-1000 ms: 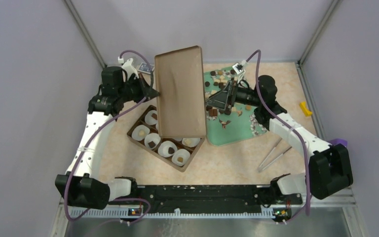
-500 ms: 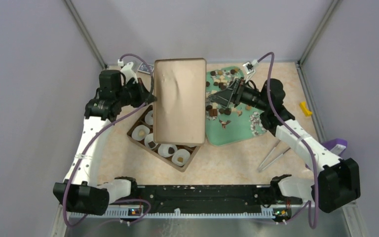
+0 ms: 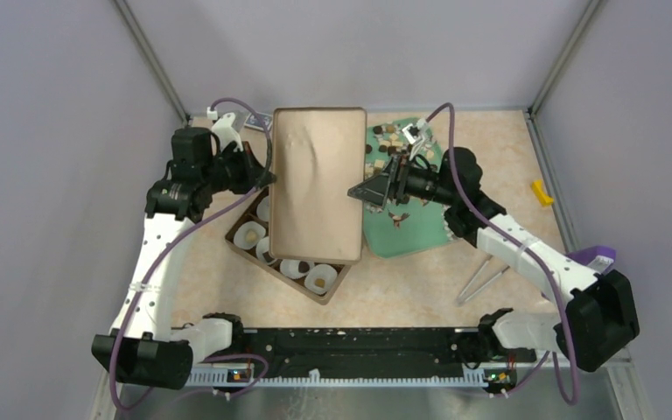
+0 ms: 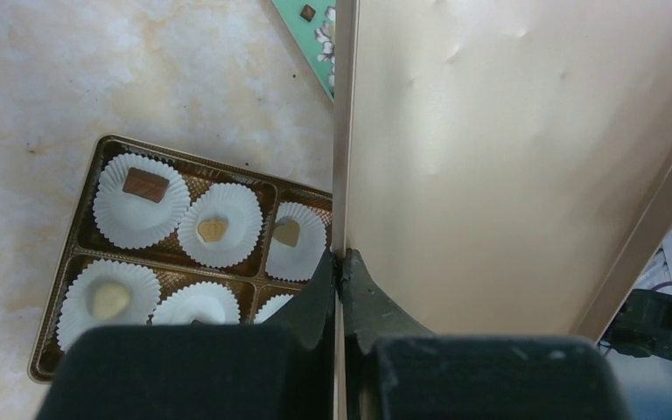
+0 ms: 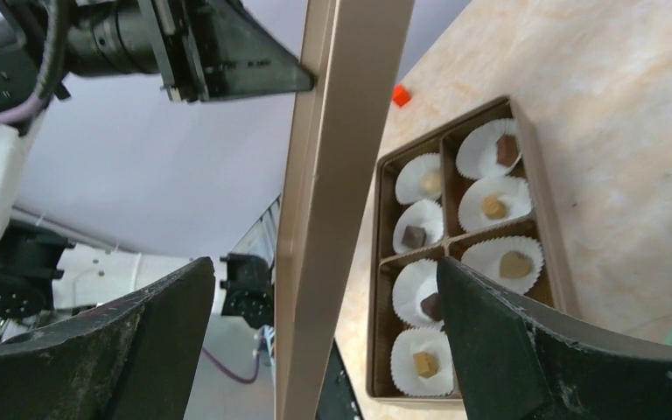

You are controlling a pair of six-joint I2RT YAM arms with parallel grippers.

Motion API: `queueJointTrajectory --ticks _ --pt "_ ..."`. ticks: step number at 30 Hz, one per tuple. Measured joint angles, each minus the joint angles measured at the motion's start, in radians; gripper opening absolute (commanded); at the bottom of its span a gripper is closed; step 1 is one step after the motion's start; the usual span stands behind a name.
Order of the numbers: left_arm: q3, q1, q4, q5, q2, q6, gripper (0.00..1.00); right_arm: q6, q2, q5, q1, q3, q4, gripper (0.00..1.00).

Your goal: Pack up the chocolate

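A tan cardboard lid (image 3: 315, 184) hangs over the brown box tray (image 3: 328, 297). My left gripper (image 3: 267, 179) is shut on the lid's left rim, which is pinched thin between the fingertips of the left gripper (image 4: 339, 258). My right gripper (image 3: 356, 192) stands open at the lid's right edge, and in the right wrist view that gripper (image 5: 325, 262) has the lid's edge (image 5: 332, 157) between its fingers without touching. White paper cups in the tray (image 4: 64, 255) hold chocolate: a dark bar (image 4: 146, 185), a tan heart (image 5: 514, 264). Loose chocolate (image 3: 391, 131) lies on the green mat (image 3: 407, 236).
Metal tongs (image 3: 486, 273) lie right of the mat. A yellow block (image 3: 540, 192) sits near the right wall and a purple object (image 3: 599, 255) by the right arm's elbow. A small red block (image 5: 400, 94) lies beyond the tray.
The lid has swung from tilted to more level over the tray. My right gripper moved slightly left at the lid's right edge. The left grip has not changed.
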Motion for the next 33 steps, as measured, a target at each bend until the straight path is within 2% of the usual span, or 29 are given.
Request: queueJointTrajectory --ticks 4,6,10,17,19,20,23,26,30,32,33 --pt "0.000 0.000 -0.006 0.000 -0.001 0.002 0.00 -0.036 0.031 0.002 0.061 0.006 -0.039 0.93" --pt "0.000 0.000 -0.006 0.002 -0.002 0.002 0.00 -0.045 0.039 0.003 0.073 0.008 -0.055 0.86" --pt "0.000 0.000 -0.005 0.005 -0.003 0.000 0.00 -0.035 0.052 0.003 0.080 0.008 -0.034 0.59" --pt "0.000 0.000 0.016 0.005 -0.003 -0.016 0.00 0.019 0.091 0.005 0.141 0.005 0.047 0.26" --pt "0.000 0.000 0.023 0.007 -0.003 -0.023 0.02 0.027 0.091 0.008 0.149 0.000 0.063 0.06" --pt "0.000 0.000 0.025 0.007 -0.003 -0.026 0.06 0.036 0.091 0.019 0.150 0.000 0.059 0.00" --pt "0.000 0.000 0.037 0.008 -0.003 -0.034 0.18 0.013 0.091 0.057 0.149 0.002 0.025 0.00" --pt "0.000 0.000 0.040 0.004 -0.003 -0.055 0.50 -0.026 0.089 0.097 0.150 0.019 -0.051 0.00" --pt "0.029 0.000 0.021 -0.035 -0.001 -0.085 0.81 -0.111 0.088 0.180 0.148 0.069 -0.216 0.00" --pt "0.067 0.000 -0.007 -0.084 -0.002 -0.105 0.90 -0.169 0.088 0.224 0.150 0.115 -0.313 0.00" --pt "0.090 0.000 -0.020 -0.109 -0.002 -0.113 0.92 -0.204 0.088 0.251 0.150 0.142 -0.358 0.00"
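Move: The brown lid is in the left gripper by its left rim; its middle lies about 8 cm right and 2 cm back from that hand. From the open right gripper, the lid's middle is some 8 cm left, 1 cm ahead and 2 cm below, its right rim just at the fingertips. The chocolate box lies about 13 cm left, 4 cm back and 27 cm below the right hand; the green tray is 11 cm right, 9 cm ahead and equally low. Slide the right gripper about 5 cm left over the lid's right rim, easing back and down, and pinch the rim while the left fingers keep their hold. Then open the left gripper and raise it some 3 cm clear, as the right hand carries the lid down, forward and right, its fingers dipping 15 to 20 degrees. ##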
